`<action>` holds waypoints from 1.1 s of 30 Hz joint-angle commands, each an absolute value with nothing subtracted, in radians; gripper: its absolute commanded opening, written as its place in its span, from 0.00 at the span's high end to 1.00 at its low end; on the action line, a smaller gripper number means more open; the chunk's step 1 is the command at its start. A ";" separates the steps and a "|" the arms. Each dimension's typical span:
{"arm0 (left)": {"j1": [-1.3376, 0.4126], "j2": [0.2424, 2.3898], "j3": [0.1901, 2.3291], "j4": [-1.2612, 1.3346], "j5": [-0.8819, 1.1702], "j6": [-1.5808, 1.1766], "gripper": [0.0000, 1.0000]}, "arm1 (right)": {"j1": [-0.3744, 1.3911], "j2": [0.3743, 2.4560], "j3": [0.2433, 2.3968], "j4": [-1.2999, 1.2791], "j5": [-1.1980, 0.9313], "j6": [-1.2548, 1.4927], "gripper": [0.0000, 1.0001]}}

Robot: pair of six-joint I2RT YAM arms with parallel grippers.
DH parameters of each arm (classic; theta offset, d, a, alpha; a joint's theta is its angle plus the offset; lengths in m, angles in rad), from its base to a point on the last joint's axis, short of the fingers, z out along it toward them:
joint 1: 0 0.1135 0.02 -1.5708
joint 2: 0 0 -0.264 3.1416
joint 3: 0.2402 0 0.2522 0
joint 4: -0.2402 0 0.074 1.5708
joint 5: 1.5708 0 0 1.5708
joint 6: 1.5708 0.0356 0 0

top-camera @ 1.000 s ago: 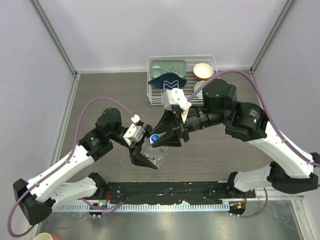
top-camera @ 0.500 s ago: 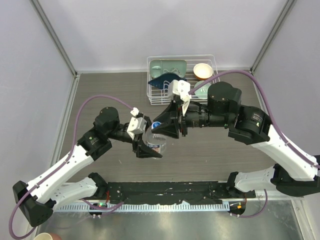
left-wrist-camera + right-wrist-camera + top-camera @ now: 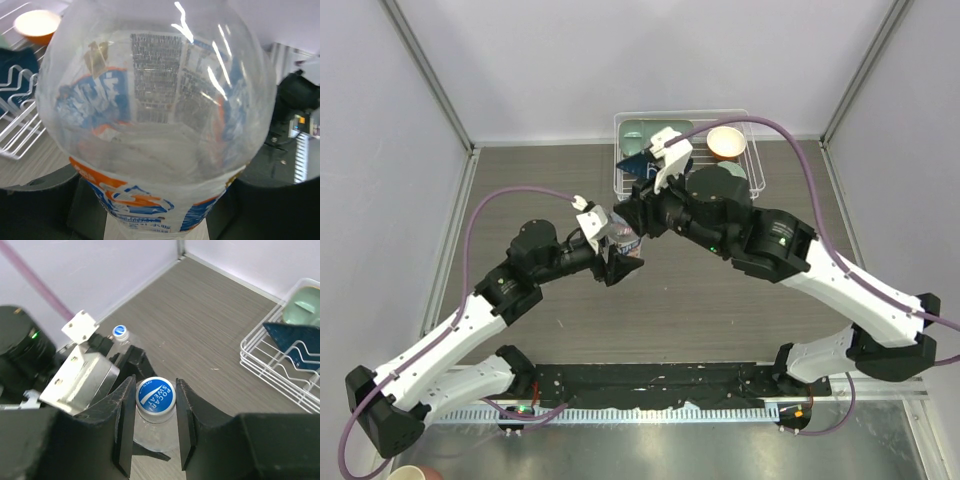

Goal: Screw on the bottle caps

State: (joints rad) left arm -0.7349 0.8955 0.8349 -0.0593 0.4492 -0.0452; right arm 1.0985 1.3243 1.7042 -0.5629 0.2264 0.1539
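My left gripper point(image 3: 620, 262) is shut on a clear bottle point(image 3: 616, 238) with a blue, orange and white label, which fills the left wrist view point(image 3: 150, 125). The bottle is held tilted above the table. Its cap point(image 3: 155, 395) is white-sided with a blue printed top and sits on the neck. My right gripper point(image 3: 155, 386) comes from the right with both fingers against the cap's sides. A second clear bottle point(image 3: 122, 340) stands beyond the left gripper with a similar cap point(image 3: 119, 331) on it.
A white wire dish rack point(image 3: 620, 185) stands at the back centre of the table, holding green dishes, a dark blue item and an orange bowl point(image 3: 725, 142). The rack also shows in the right wrist view point(image 3: 270, 360). Grey walls close in both sides.
Both grippers have moved together away from the near edge toward the rack, carrying the bottle. The right arm has swung over but its gripper still comes at the cap from the right.
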 commanded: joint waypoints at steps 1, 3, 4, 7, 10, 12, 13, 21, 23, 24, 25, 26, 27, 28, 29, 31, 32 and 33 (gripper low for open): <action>-0.742 0.818 0.856 0.173 0.307 -0.005 1.00 | 1.130 1.425 1.730 -0.765 0.555 0.254 0.99; -0.742 0.812 0.842 0.172 0.266 0.021 1.00 | 1.160 1.448 1.775 -0.784 0.682 0.302 0.99; -0.742 0.805 0.838 0.169 0.256 0.021 1.00 | 1.172 1.475 1.790 -0.805 0.725 0.320 0.99; -0.742 0.792 0.819 0.166 0.256 0.043 1.00 | 1.216 1.537 1.862 -0.859 0.868 0.379 0.99; -0.744 0.785 0.808 0.169 0.212 0.051 1.00 | 1.259 1.603 1.956 -0.958 1.012 0.455 0.99; -0.744 0.776 0.795 0.178 0.167 0.055 1.00 | 1.276 1.667 2.031 -1.020 1.041 0.517 0.99; -0.742 0.776 0.792 0.179 0.158 0.054 1.00 | 1.281 1.683 2.048 -1.026 1.045 0.526 0.99; -0.746 0.753 0.752 0.138 0.143 0.020 1.00 | 1.282 1.591 2.111 -0.846 0.950 0.466 0.53; -0.744 0.753 0.743 0.124 0.146 -0.026 1.00 | 1.284 1.553 2.115 -0.799 0.889 0.420 0.41; -0.744 0.755 0.739 0.120 0.161 -0.046 1.00 | 1.284 1.513 2.108 -0.754 0.826 0.407 0.38; -0.745 0.752 0.736 0.118 0.196 -0.057 1.00 | 1.282 1.491 2.094 -0.730 0.780 0.393 0.36; -0.746 0.753 0.733 0.115 0.253 -0.067 1.00 | 1.284 1.471 2.059 -0.710 0.750 0.364 0.31; -0.744 0.755 0.733 0.114 0.287 -0.077 1.00 | 1.284 1.450 2.040 -0.681 0.697 0.348 0.30; -0.744 0.759 0.735 0.110 0.317 -0.093 1.00 | 1.284 1.410 2.016 -0.661 0.663 0.327 0.29; -0.745 0.762 0.738 0.106 0.349 -0.100 1.00 | 1.284 1.385 1.961 -0.641 0.640 0.289 0.29; -0.744 0.773 0.744 0.101 0.449 -0.112 1.00 | 1.284 1.347 1.909 -0.592 0.533 0.253 0.29; -0.745 0.778 0.755 0.089 0.480 -0.129 0.99 | 1.285 1.312 1.863 -0.578 0.510 0.242 0.29; -0.746 0.782 0.759 0.084 0.524 -0.139 0.99 | 1.284 1.299 1.846 -0.562 0.485 0.218 0.29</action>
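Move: My right fingers already pinch the blue-topped cap on the neck of the bottle; the body of that held bottle hangs about 10 cm below them. My left hand grips the bottle upright, with the cap about 13 cm above it. From my right hand, the other capped bottle stands some 24 cm to the left, 7 ahead and 32 lower, and the dish rack about 42 cm ahead, 15 to the right and 38 lower. I keep my pinch and twist the cap clockwise by some 30 degrees with my right hand, while my left turns the bottle about 15 degrees the other way, both easing a little forward, left and down. Then I open my right fingers and draw that hand off the cap, up about 7 cm, back and to the right, swinging partly back counter-clockwise; my left keeps its grip, rising and drawing back slightly. ##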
